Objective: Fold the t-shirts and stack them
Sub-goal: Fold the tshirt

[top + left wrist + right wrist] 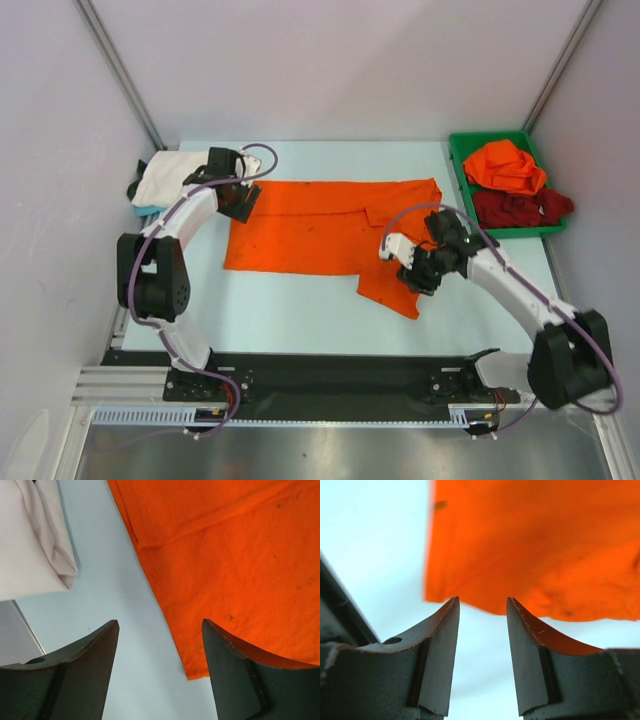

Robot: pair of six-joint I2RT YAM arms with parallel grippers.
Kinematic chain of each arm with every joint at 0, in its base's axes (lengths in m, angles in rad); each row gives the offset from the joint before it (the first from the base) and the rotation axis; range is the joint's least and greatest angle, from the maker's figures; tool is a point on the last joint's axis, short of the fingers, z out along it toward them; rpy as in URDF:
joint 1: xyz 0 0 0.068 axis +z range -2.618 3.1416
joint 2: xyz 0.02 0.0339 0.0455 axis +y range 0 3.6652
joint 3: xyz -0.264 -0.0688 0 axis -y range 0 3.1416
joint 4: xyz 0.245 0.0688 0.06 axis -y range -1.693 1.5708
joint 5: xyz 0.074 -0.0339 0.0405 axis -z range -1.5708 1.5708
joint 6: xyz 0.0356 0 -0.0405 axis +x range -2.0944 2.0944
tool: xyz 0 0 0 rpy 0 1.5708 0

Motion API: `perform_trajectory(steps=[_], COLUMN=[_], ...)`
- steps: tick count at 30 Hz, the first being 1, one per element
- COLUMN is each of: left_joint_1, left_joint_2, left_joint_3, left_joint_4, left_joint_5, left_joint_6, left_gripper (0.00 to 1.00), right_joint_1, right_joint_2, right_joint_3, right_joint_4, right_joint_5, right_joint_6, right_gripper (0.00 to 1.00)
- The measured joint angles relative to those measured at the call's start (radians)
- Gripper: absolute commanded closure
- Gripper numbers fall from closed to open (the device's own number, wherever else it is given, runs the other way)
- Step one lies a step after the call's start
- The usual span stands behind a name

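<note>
An orange t-shirt (320, 230) lies partly folded in the middle of the table; one sleeve flap (390, 285) sticks out toward the front right. A folded white t-shirt (168, 178) lies at the far left. My left gripper (240, 205) is open and empty over the orange shirt's upper left corner (200, 665); the white shirt (35, 535) shows to its left. My right gripper (415, 280) is open and empty just beside the sleeve flap, whose edge (520, 555) lies right ahead of the fingertips. Another orange shirt (505, 165) and a dark red shirt (520, 208) lie crumpled in the bin.
A green plastic bin (458, 165) stands at the far right corner. A dark item (134, 188) peeks out beside the white shirt. Grey walls and metal posts enclose the table on the left, back and right.
</note>
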Motion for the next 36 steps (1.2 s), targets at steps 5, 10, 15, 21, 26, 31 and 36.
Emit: perform_trajectory(steps=[5,10,15,21,26,31,36], left_joint_1=[0.000,0.000,0.002,0.002,0.002,0.005,0.019], left_joint_2=[-0.077,-0.121,-0.142,-0.145,-0.145,-0.145,-0.145], left_joint_3=[-0.097,-0.142,-0.163,-0.188,-0.192,-0.192,-0.192], left_joint_4=[0.028,0.060,0.072,0.085,0.090,0.090,0.087], left_joint_5=[-0.002,-0.003,-0.011,-0.026,-0.037,-0.049,-0.044], left_joint_6=[-0.016,-0.028,-0.027,-0.027,-0.026,-0.026,-0.028], left_gripper=[0.28,0.27,0.27,0.27,0.27,0.27,0.27], right_joint_1=[0.116,0.177,0.196,0.208,0.224,0.228,0.228], right_joint_2=[-0.199,-0.227,-0.187,-0.137,-0.111,-0.066,-0.035], right_joint_3=[-0.118,-0.192,-0.230,-0.247,-0.257,-0.275,-0.282], right_joint_4=[-0.039,-0.053,-0.040,0.010,0.028,0.037,0.061], right_joint_5=[0.008,0.024,0.040,0.053,0.054,0.065,0.087], right_joint_6=[-0.086,-0.115,-0.121,-0.135,-0.156,-0.176,-0.180], right_gripper=[0.52,0.52,0.52,0.52,0.51,0.52,0.63])
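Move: The near tip of the orange t-shirt's sleeve lies about 8 cm back from my right hand, no way to the side, and some 8 cm below it. The sleeve's other corner is roughly 12 cm left of that tip and 7 cm farther out; the shirt's body centres about 18 cm ahead and 16 cm left of my right hand. From my left hand the tip is some 26 cm back and 40 cm right. I draw my right hand back about 8 cm towards my base, then lower it some 7 cm onto the sleeve tip, turning the wrist roughly 20 degrees counter-clockwise on the way. I keep the fingers about half open, so they straddle the cloth corner, the forward finger coming right up to it. My empty left hand eases back about 3 cm above the shirt's left side. ##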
